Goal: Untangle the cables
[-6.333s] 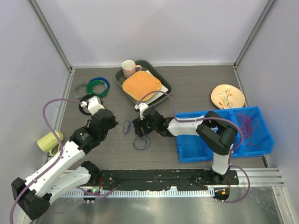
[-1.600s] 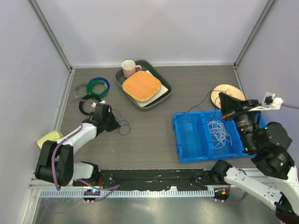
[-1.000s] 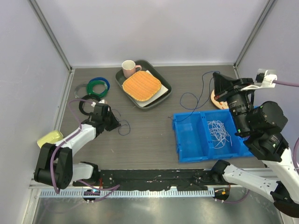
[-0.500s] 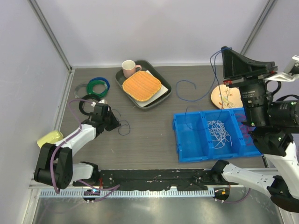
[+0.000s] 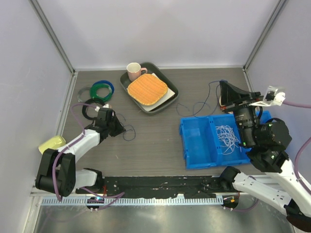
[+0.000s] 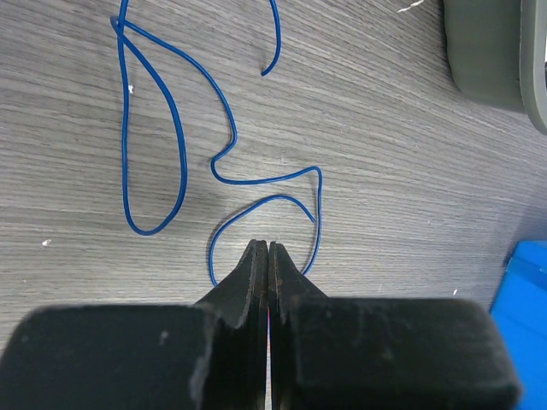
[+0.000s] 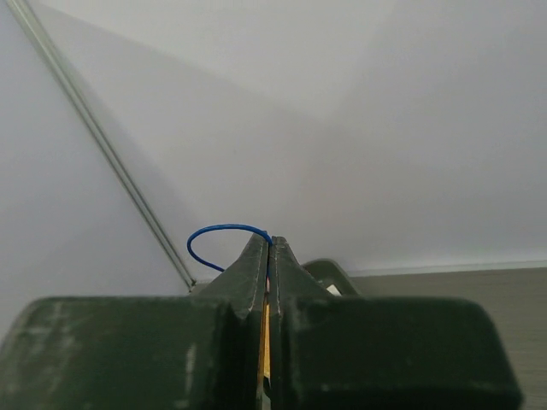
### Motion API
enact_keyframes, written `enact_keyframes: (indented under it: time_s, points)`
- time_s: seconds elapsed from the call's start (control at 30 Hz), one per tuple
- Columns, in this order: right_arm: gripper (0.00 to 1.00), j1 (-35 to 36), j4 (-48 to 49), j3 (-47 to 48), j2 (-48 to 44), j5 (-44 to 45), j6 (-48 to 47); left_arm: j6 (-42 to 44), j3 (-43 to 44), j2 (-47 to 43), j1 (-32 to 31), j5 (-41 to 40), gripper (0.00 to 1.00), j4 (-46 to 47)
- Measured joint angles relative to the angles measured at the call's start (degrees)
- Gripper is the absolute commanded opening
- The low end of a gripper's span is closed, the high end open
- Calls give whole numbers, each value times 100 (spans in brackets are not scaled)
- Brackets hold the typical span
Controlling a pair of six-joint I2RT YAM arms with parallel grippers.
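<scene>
A thin blue cable [image 6: 175,128] lies in loose loops on the wooden table; in the top view these loops [image 5: 129,133] are beside my left gripper [image 5: 119,129]. That left gripper [image 6: 263,248] is shut low over the table, and one loop runs under its fingertips; I cannot tell whether it is pinched. My right gripper [image 5: 222,87] is raised above the far edge of the blue bin [image 5: 197,143], shut on another blue cable [image 5: 208,93] that hangs in the air. From its tips [image 7: 268,239] the blue cable [image 7: 214,231] arcs out. White cables [image 5: 227,136] lie in the bin's middle compartment.
A dark tray [image 5: 170,94] with an orange cloth [image 5: 147,89] and a pink mug [image 5: 134,72] stands at the back. Green, blue and black ring coils [image 5: 99,90] sit at the far left, and a yellow-green mug [image 5: 50,144] at the left edge. The right arm hides the bin's right part.
My right gripper has risen from low over the table, now shut on the blue cable, and the cable's slack now hangs by the bin. The left arm has moved down.
</scene>
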Motion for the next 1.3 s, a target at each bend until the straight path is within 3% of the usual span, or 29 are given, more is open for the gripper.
enact_keyframes:
  time_s: [0.5,0.7,1.03,1.3]
  points:
    - [1,0,-431,-280,-542,363,391,-2,0,4,0,-17,0,0]
    - [1,0,-717,-1314,-820,378,970,-2,-11,2,0,-17,0,0]
    - [1,0,-1513,-3477,-1633,1244,2107,-2,-59,2,0,-26,0,-2]
    - [1,0,-1941,-3696,-1231,1156,2682,-2,-59,2,0,-13,0,-7]
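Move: The right hand, high up and shut on the blue cable, has the blue bin's empty left compartment almost straight below: some 48 cm down, about 2 cm farther out and 1 cm to its right. The middle compartment with the white cable is roughly 11 cm to the right of that one and 2 cm farther out. The plate lies some 23 cm ahead and 21 cm right of the hand. From the idle left hand the left compartment is about 30 cm to the right and 3 cm back. After a small sway of about 3 cm to the right and partly back, the right arm drops quickly, some 31 cm, towards the blue bin's left compartment, lowering the blue cable it still pinches. The wrist tips down about 35 degrees on the way, so fingers that pointed upward end slightly below level; they stay shut. ##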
